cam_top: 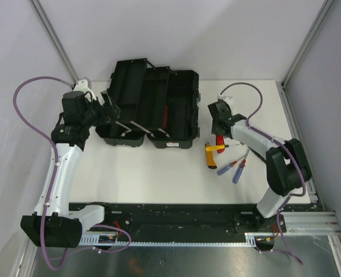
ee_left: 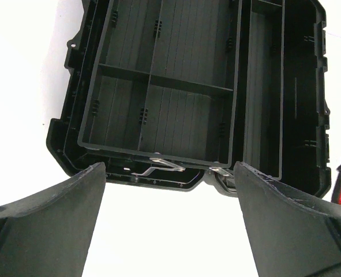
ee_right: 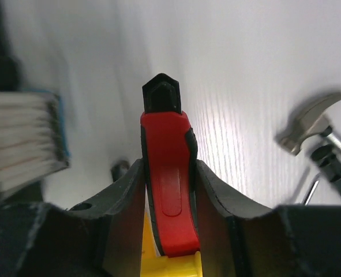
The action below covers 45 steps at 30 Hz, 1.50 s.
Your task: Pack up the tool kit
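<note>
The tool kit's black toolbox (cam_top: 150, 104) stands open at the back of the table, its empty divided trays (ee_left: 158, 81) folded out; a red item (cam_top: 165, 115) lies inside. My left gripper (cam_top: 109, 112) hovers open at the box's left front edge, and in the left wrist view nothing is between the gripper's (ee_left: 169, 168) fingers. My right gripper (cam_top: 219, 130) is to the right of the box, over a red-and-black utility knife (cam_top: 215, 148). In the right wrist view, both fingers of that gripper (ee_right: 169, 170) press the sides of the tool's red handle (ee_right: 170, 144). Two blue-handled screwdrivers (cam_top: 231, 168) lie just right of it.
A hammer head (ee_right: 308, 124) lies on the white table to the right of the gripped tool. Grey walls and metal posts (cam_top: 55, 40) enclose the table on three sides. The arms' bases and a black rail (cam_top: 170, 213) run along the near edge.
</note>
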Motion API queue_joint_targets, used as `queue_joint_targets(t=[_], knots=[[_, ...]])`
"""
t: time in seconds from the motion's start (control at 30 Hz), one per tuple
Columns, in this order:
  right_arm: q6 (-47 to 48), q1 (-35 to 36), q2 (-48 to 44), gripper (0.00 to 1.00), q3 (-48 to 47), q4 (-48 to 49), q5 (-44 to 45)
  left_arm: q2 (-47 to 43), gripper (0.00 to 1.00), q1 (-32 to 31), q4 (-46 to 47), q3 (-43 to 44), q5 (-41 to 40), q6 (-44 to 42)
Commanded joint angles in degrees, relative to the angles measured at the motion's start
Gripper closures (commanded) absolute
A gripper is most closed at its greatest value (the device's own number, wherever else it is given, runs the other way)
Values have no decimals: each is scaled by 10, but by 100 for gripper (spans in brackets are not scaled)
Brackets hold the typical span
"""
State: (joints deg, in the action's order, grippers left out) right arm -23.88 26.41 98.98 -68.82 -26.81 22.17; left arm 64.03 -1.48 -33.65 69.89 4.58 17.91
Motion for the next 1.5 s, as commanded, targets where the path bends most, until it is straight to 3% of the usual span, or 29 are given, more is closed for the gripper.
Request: queue_joint_targets(t=[0.0, 0.27, 0.47, 0.67, 0.83, 1.13, 1.47], knots=[[36, 16, -72, 96, -10, 89, 98, -7, 4, -1, 7, 21, -12, -15], [107, 24, -72, 95, -10, 228, 174, -10, 4, -1, 6, 17, -16, -17], [139, 30, -83, 95, -22, 314, 143, -11, 4, -1, 6, 18, -16, -17], [117, 55, -86, 95, -103, 265, 18, -8, 4, -1, 6, 22, -15, -17], [56, 84, -48, 95, -158, 234, -34, -10, 4, -1, 6, 21, -14, -15], [-90, 114, 123, 95, -317, 97, -49, -14, 4, -1, 6, 21, -10, -16], [-90, 120, 234, 88, -367, 30, -27, -13, 3, -1, 1, 28, -17, -20]])
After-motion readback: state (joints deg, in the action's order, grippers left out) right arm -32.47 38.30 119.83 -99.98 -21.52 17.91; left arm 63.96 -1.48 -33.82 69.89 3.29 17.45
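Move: The right hand already has the red utility knife pinched and slightly raised; the near part of the toolbox's right-hand well lies about 9 cm ahead, 18 to its left and 4 below. The well's right wall is some 14 ahead and 10 left, and the other red knife about 13 ahead and 25 left; the yellow screwdriver is 5 back and 1 left. From the left hand, that well spot is roughly 12 ahead, 25 right and 25 below. Still pinching the red knife, the right hand draws it from under the yellow screwdriver and climbs about 22 cm, first easing forward some 7 cm, then swinging left about 19 cm over the toolbox's right wall. It then sinks some 17 cm towards the floor of the well, the fingers tipping up nearly 40 degrees on the rise and mostly back down on the descent, without opening. ##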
